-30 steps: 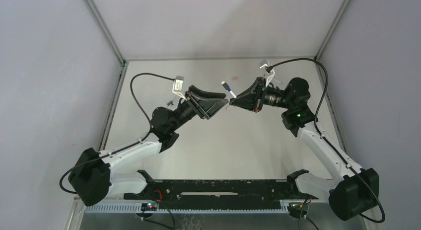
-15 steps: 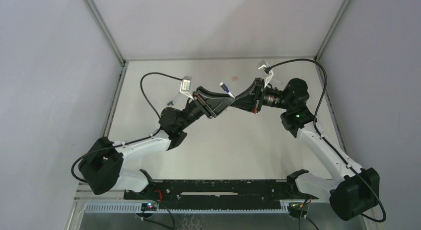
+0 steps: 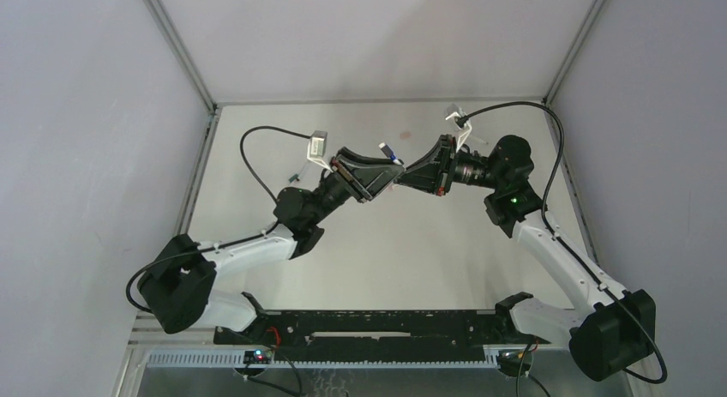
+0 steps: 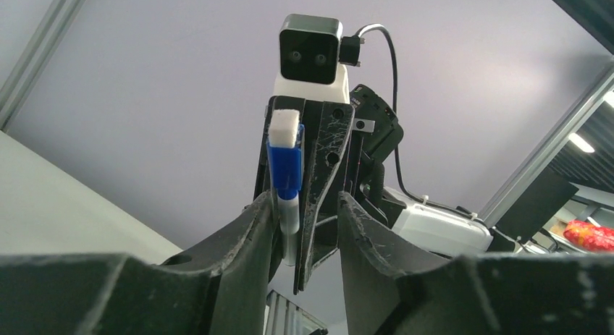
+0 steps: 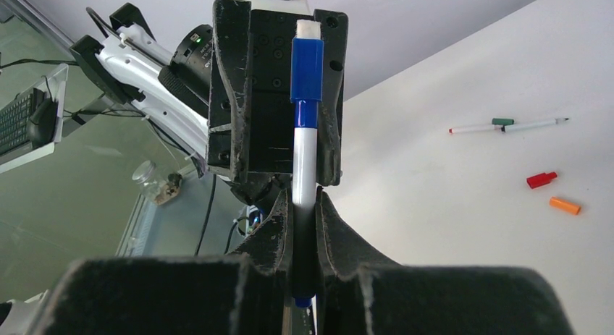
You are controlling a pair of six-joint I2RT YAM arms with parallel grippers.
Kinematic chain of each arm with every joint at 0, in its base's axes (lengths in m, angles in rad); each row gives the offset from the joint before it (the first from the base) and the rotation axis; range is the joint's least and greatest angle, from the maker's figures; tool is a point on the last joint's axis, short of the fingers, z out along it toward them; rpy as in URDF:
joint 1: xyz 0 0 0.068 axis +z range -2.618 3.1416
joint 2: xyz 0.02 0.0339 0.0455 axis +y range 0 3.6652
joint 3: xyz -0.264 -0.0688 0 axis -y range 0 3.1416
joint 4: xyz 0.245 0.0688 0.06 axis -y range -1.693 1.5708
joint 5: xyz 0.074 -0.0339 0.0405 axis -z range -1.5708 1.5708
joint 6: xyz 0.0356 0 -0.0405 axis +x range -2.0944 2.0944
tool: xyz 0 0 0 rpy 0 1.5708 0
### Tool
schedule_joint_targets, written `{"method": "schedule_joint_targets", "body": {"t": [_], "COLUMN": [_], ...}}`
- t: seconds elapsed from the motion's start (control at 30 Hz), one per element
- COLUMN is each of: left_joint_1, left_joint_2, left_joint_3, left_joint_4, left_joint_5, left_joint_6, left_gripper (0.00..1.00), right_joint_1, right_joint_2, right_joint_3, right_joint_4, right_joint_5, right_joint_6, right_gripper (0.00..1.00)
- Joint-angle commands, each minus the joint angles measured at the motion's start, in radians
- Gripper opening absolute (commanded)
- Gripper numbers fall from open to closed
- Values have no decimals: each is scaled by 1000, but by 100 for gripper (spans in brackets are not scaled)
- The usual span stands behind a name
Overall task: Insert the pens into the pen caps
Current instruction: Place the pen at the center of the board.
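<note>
My right gripper is shut on the white barrel of a pen, held in the air. A blue pen cap sits on its upper end. My left gripper meets it head-on over the table's middle. Its jaws stand partly apart around the pen and one right-gripper finger. One left finger touches the barrel; a gap shows beside the other. On the table lie a red cap, an orange cap, a green cap and two thin pens.
The white table is walled by grey panels on three sides. A black rail runs along the near edge between the arm bases. Small green bits lie by the left arm. Cables loop above both wrists.
My left arm has moved right toward the right gripper. Its jaws have come around the pen's capped end and narrowed. The right gripper has held still with the pen.
</note>
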Motion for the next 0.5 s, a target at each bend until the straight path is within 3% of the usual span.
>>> {"method": "schedule_joint_targets", "body": {"t": [0.0, 0.13, 0.3, 0.43, 0.47], "left_joint_1": [-6, -5, -6, -5, -6], "left_joint_2": [-2, 8, 19, 10, 5], "left_joint_3": [51, 62, 73, 64, 58], "left_joint_4": [51, 45, 38, 34, 29], "left_joint_5": [-6, 16, 32, 23, 19], "left_joint_6": [-7, -11, -17, -6, 1], "left_gripper": [42, 32, 1, 0, 0], "right_joint_1": [8, 9, 12, 12, 12], "right_joint_2": [-15, -16, -16, -16, -16], "right_joint_3": [-5, -5, -5, -5, -5], "right_joint_4": [11, 11, 8, -2, -6], "right_joint_5": [8, 8, 7, 3, 0], "right_joint_6": [-21, -24, -27, -39, -44], "right_gripper": [0, 0, 0, 1, 9]}}
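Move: The upright pen in the right grip stands between the open left fingertips, its middle about 1 cm ahead of the left hand point and level with it. Its blue cap tops it some 4 cm higher, 2 cm ahead and 1 cm left. The right fingers grip the pen about 3 cm below the left hand point, 1 cm back and 1 cm right. From the right hand, the pen's middle lies about 3 cm up, 2 cm ahead and 1 cm left. Shut the left gripper from a bit under half open until its fingertips pinch the pen's white barrel just below the blue cap, easing the hand forward about half a centimetre to centre on the pen. Keep the left wrist's attitude as it is. Hold the right hand still with its grip unchanged on the pen's lower part. ##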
